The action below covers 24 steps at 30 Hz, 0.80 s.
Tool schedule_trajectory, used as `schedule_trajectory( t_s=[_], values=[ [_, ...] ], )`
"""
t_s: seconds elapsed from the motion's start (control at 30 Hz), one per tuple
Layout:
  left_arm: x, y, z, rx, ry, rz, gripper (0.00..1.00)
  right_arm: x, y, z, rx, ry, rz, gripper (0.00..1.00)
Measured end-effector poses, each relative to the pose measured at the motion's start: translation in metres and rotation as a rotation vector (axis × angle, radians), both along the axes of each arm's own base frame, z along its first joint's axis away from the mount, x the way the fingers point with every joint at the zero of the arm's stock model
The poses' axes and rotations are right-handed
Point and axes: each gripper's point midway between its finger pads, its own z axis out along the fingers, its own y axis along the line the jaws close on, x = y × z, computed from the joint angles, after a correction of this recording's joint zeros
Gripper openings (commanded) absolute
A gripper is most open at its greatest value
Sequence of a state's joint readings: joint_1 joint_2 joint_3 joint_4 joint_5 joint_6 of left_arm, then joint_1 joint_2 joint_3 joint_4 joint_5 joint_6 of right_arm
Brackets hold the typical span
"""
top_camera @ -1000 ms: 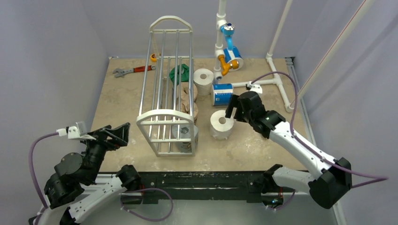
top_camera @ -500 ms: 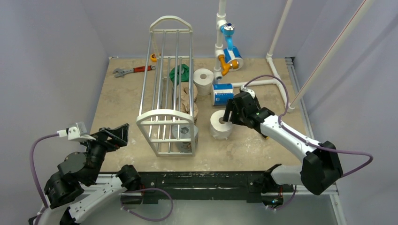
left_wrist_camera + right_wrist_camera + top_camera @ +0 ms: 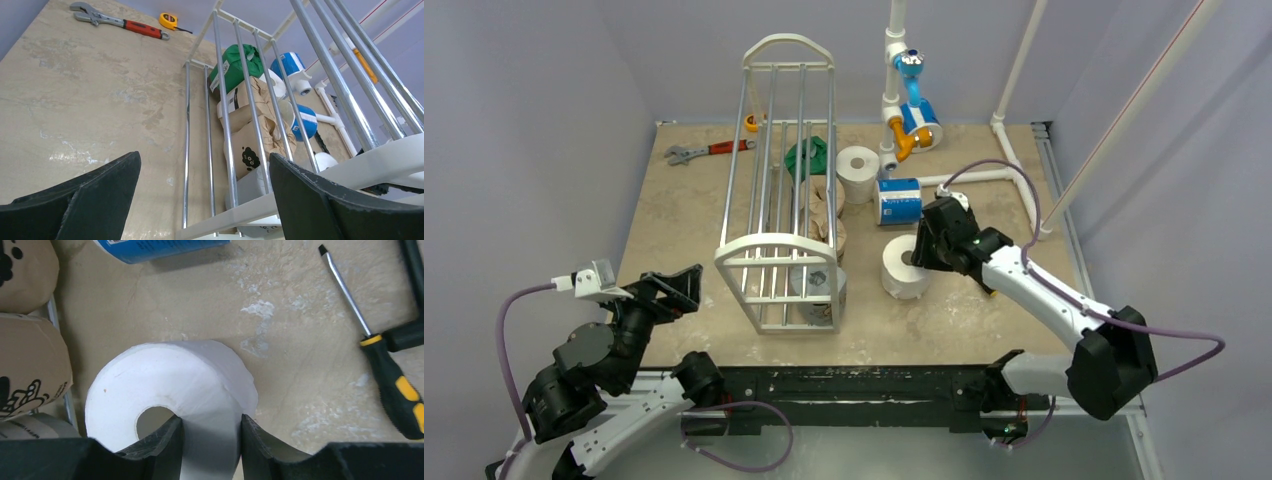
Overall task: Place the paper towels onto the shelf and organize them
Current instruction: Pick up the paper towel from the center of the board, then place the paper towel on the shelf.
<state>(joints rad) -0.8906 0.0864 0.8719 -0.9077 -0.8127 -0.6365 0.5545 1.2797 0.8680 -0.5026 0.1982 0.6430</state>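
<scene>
A plain white paper towel roll [image 3: 904, 268] [image 3: 165, 385] stands upright on the table, right of the shelf [image 3: 786, 190]. My right gripper [image 3: 917, 252] [image 3: 210, 422] is shut on its wall, one finger inside the hollow core and the other outside. Green [image 3: 807, 155], tan [image 3: 827, 215] and grey [image 3: 816, 288] rolls lie inside the shelf's lower tier. Another white roll [image 3: 857, 170] and a blue-white one [image 3: 899, 200] sit behind. My left gripper [image 3: 679, 285] [image 3: 205, 160] hangs open at the near left, facing the shelf rods [image 3: 225, 115].
A red-handled wrench [image 3: 707, 150] and a yellow tape measure [image 3: 752, 123] lie at the far left. A white pipe frame [image 3: 1014, 175] with blue and orange fittings [image 3: 914, 115] stands at the back right. A screwdriver [image 3: 380, 340] lies right of the held roll.
My right gripper has lowered onto the white roll and closed its fingers on the wall. The roll has shifted slightly to the right. The left arm has barely moved.
</scene>
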Motion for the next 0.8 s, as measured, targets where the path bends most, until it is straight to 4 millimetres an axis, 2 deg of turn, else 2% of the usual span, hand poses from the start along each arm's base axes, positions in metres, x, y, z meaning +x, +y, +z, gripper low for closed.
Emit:
schedule_trajectory(
  t_s=[0.07, 0.13, 0.2, 0.3, 0.43, 0.57, 0.7, 0.8],
  values=[
    [0.0, 0.0, 0.0, 0.0, 0.0, -0.002, 0.99, -0.002, -0.006, 0.016, -0.026, -0.01, 0.008, 0.18],
    [0.0, 0.0, 0.0, 0.0, 0.0, -0.002, 1.0, 0.003, -0.004, 0.047, -0.016, -0.06, 0.023, 0.17],
    [0.0, 0.0, 0.0, -0.001, 0.0, -0.003, 0.99, 0.011, 0.0, 0.084, 0.011, -0.126, 0.041, 0.16],
    [0.0, -0.001, 0.0, -0.001, 0.0, -0.005, 1.0, 0.02, 0.011, 0.153, 0.09, -0.258, 0.077, 0.16],
    [0.0, -0.001, 0.0, -0.001, 0.0, -0.006, 0.99, 0.018, 0.019, 0.225, 0.167, -0.388, 0.12, 0.17],
    [0.0, -0.002, 0.0, 0.0, 0.001, -0.009, 0.99, 0.011, 0.023, 0.272, 0.216, -0.471, 0.148, 0.17],
    [0.001, -0.003, 0.001, 0.007, 0.007, -0.009, 0.99, 0.008, 0.026, 0.301, 0.247, -0.516, 0.171, 0.17],
    [0.002, -0.004, 0.002, 0.01, 0.009, -0.009, 0.99, 0.008, 0.035, 0.313, 0.268, -0.535, 0.196, 0.17]
  ],
)
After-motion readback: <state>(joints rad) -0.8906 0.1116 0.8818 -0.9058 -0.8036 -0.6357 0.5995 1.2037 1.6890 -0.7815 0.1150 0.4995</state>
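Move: The right hand already pinches the white paper towel by its wall, one finger in the core; the middle of the shelf lies about 23 cm to its left, 8 cm ahead and 5 cm up. The gray roll in the shelf is 17 cm left and 5 cm back, the blue roll 14 cm ahead and 3 cm left, both some 4 cm lower; the screwdriver is 13 cm right, 2 cm ahead, 9 cm down. From the left hand, the shelf's middle is 21 cm ahead, 14 cm right, 13 cm down. Fast and almost straight up, the right hand hoists the pinched paper towel off the board by some 31 cm, drifting only slightly left and easing off near the top. The fingers keep their grip on the roll's wall while the wrist tips about 30 degrees upward, so that they point more forward, with a smaller roll that raises its left side and a slight counter-clockwise turn. ##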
